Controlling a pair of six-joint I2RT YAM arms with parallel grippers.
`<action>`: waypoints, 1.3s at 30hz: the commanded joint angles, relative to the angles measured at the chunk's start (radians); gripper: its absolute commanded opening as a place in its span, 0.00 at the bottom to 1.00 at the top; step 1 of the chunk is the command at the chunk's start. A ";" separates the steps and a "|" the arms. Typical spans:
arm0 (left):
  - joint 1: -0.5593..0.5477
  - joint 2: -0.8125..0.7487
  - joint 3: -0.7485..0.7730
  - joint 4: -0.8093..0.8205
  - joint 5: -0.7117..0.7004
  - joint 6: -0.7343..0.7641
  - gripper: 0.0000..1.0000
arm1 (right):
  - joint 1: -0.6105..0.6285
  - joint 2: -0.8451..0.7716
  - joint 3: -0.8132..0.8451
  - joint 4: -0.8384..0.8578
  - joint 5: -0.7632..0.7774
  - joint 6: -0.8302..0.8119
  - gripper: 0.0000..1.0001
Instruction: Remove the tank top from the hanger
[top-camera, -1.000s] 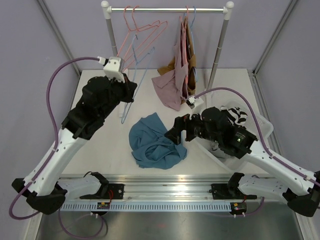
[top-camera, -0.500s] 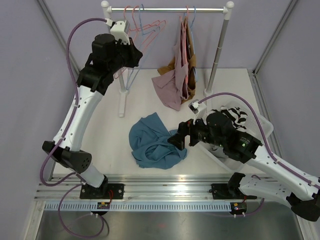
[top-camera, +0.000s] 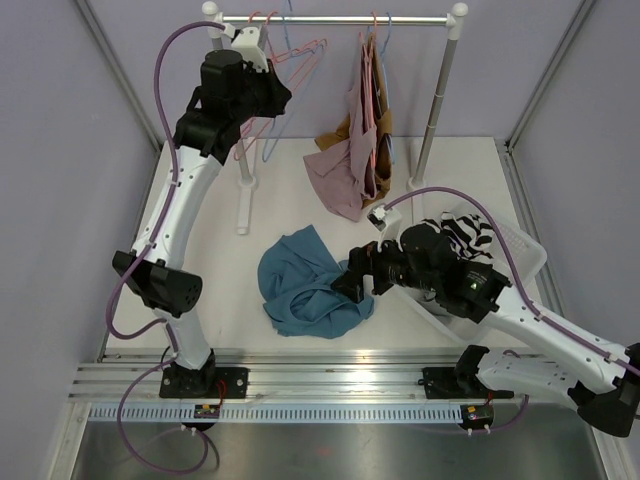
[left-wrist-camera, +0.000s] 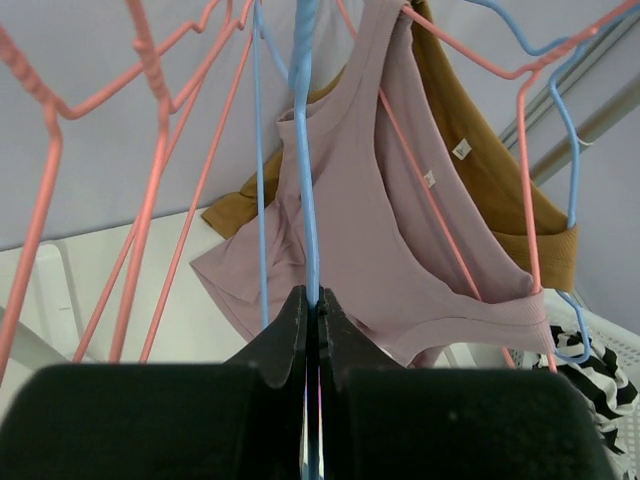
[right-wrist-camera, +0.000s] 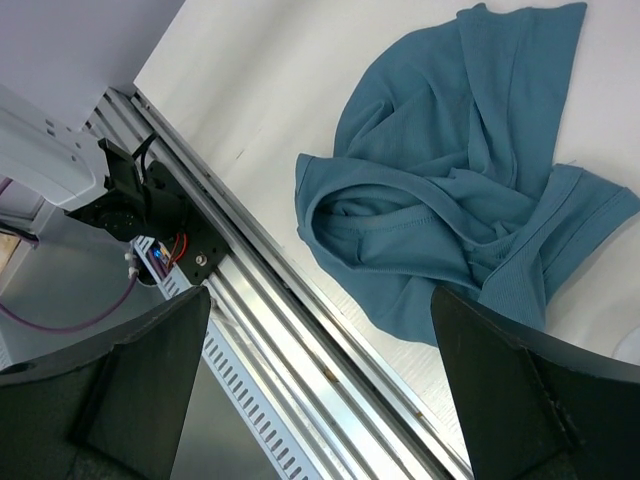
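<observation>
A teal tank top (top-camera: 310, 285) lies crumpled on the white table, off any hanger; it also shows in the right wrist view (right-wrist-camera: 460, 190). My right gripper (top-camera: 345, 280) hovers open and empty well above its right edge, jaws wide apart (right-wrist-camera: 320, 293). My left gripper (top-camera: 278, 100) is raised high by the rail and shut on the wire of an empty blue hanger (left-wrist-camera: 303, 150), which also shows in the top view (top-camera: 272, 140). Its hook is up at the rail (top-camera: 335, 18).
Several empty pink hangers (top-camera: 310, 55) hang beside the blue one. A mauve tank top (top-camera: 350, 165) and a brown garment (top-camera: 340, 128) hang at the rail's right. A white bin (top-camera: 520, 255) with a striped garment (top-camera: 480, 232) stands at the right.
My left arm has carried the blue hanger from above the table over to the rail. My right gripper has shifted slightly over the teal tank top.
</observation>
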 joint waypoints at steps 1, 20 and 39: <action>0.014 0.004 0.031 0.027 -0.018 -0.025 0.00 | 0.009 0.026 0.009 0.041 -0.034 0.007 0.99; 0.042 -0.209 -0.262 0.047 -0.003 -0.056 0.62 | 0.010 0.183 0.087 0.032 0.084 -0.013 1.00; 0.043 -1.065 -1.041 -0.043 -0.298 -0.034 0.99 | 0.010 0.428 0.156 0.038 0.320 0.024 0.99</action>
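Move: Rail stretch where the held blue hanger is to hook: roughly 8 cm ahead of the left hand, level sideways and 15 cm above. The pink hangers hang about 5 cm ahead of that hand and 4 cm left; the mauve tank top is some 3 cm ahead, 14 cm right, and lower. For the open right hand, the blue tank top lies about 8 cm ahead, 10 cm left, 22 cm below; the basket sits 12 cm ahead, 26 cm right. Lowering the still-pinched blue hanger about 4 cm to set its hook on the rail, the left hand then opens wide, lets go and draws back some 23 cm and to the left, away from the rack. The right hand, fingers staying open, sinks about 10 cm and reaches 6–7 cm forward towards the blue tank top, its fingers tipping about 20 degrees farther down, without reaching the cloth. ##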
